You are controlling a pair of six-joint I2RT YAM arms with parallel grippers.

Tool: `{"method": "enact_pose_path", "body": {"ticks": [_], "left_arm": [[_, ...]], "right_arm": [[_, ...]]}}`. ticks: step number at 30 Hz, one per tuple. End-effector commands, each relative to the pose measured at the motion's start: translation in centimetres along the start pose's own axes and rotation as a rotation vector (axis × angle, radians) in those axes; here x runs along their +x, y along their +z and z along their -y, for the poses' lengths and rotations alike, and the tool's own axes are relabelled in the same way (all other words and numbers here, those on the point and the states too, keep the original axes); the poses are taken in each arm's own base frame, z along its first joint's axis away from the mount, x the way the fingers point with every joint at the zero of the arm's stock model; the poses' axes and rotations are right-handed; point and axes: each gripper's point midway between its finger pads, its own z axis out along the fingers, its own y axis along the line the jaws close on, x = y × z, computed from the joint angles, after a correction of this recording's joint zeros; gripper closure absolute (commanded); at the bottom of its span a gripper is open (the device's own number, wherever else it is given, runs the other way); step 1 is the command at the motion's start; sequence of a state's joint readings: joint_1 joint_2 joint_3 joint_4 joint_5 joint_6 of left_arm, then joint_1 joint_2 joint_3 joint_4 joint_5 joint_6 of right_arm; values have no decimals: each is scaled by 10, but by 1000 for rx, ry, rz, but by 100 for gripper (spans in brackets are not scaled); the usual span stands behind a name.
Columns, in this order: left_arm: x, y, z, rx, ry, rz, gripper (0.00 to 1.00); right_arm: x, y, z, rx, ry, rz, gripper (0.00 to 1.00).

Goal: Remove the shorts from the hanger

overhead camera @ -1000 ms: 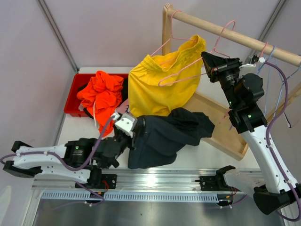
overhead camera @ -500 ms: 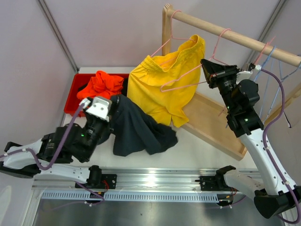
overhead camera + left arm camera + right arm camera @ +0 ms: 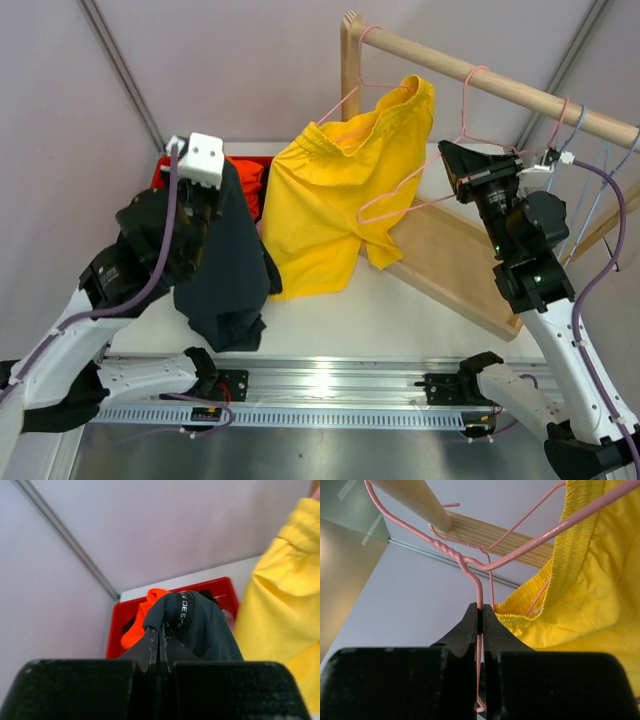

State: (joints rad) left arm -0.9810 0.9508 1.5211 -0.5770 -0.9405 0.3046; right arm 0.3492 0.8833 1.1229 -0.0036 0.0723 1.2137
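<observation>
My left gripper (image 3: 220,185) is raised at the left and shut on the dark charcoal shorts (image 3: 225,270), which hang down from it beside the red bin (image 3: 252,172). In the left wrist view the jaws (image 3: 160,630) pinch the shorts' waistband (image 3: 200,625), with the orange shorts (image 3: 145,612) in the bin (image 3: 220,586) behind. The yellow shorts (image 3: 325,205) hang on a pink wire hanger (image 3: 400,188) from the wooden rail (image 3: 500,82). My right gripper (image 3: 450,165) is shut on another, empty pink hanger's wire (image 3: 478,587), close to the yellow waistband (image 3: 570,540).
The yellow shorts' pink hanger (image 3: 362,70) hooks the rail's left end. Blue and white hangers (image 3: 590,135) hang at the rail's right end. The rack's wooden base board (image 3: 450,265) lies slanted on the table at the right. A metal rail (image 3: 330,385) runs along the near edge.
My left arm has lifted the dark charcoal shorts off the table, up and to the left beside the red bin. The right gripper has shifted slightly down with the hanger.
</observation>
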Motion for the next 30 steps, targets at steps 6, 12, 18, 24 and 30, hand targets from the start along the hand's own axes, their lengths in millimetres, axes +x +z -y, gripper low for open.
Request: {"method": "enact_pose_path", "body": {"ticks": [6,12,18,24,30], "left_arm": [[-98,36,-112,-265,-170,147,100],[-125,65,-163,-440,-232,196,100],[-116,116,-197,-543,-269,213,100],[-9,207,-186,-438,-363,-23,100],[104,247,-144,-372,-393,-248,98]], "right_arm": [[35,-48,70,170,-193,-183,1],[47,-79,99,212,-239,-245,1],[46,-110,105,224,-317,-273,1],[49,-131,62,9,-383,-305,1],[54,-152,-25,-360,-530,-355,1]]}}
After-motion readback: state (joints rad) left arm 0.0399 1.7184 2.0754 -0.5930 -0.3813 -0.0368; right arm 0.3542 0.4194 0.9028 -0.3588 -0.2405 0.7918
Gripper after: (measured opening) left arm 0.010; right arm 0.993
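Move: The left hand grips the dark shorts; the red tray they are going to has its middle roughly 23 cm ahead, 9 cm left and 45 cm below. The orange shorts in it are about 21 cm ahead and 8 cm left; the yellow shorts hang some 22 cm right and 3 cm ahead. The right hand pinches an empty pink hanger, with the yellow shorts about 14 cm left, 2 cm back and 16 cm lower, and the rail roughly 6 cm ahead, 6 cm right and 8 cm above. The right fingers let go of the emptied pink hanger, opening wide; that hand sinks about 13 cm, then keeps drawing back some 13 cm in all, rising a little and rolling its left side down. Still pinching the dark shorts, the left hand swings left and up, then forward about 25 cm overall and down over the red tray, turning some 30 degrees counter-clockwise. ##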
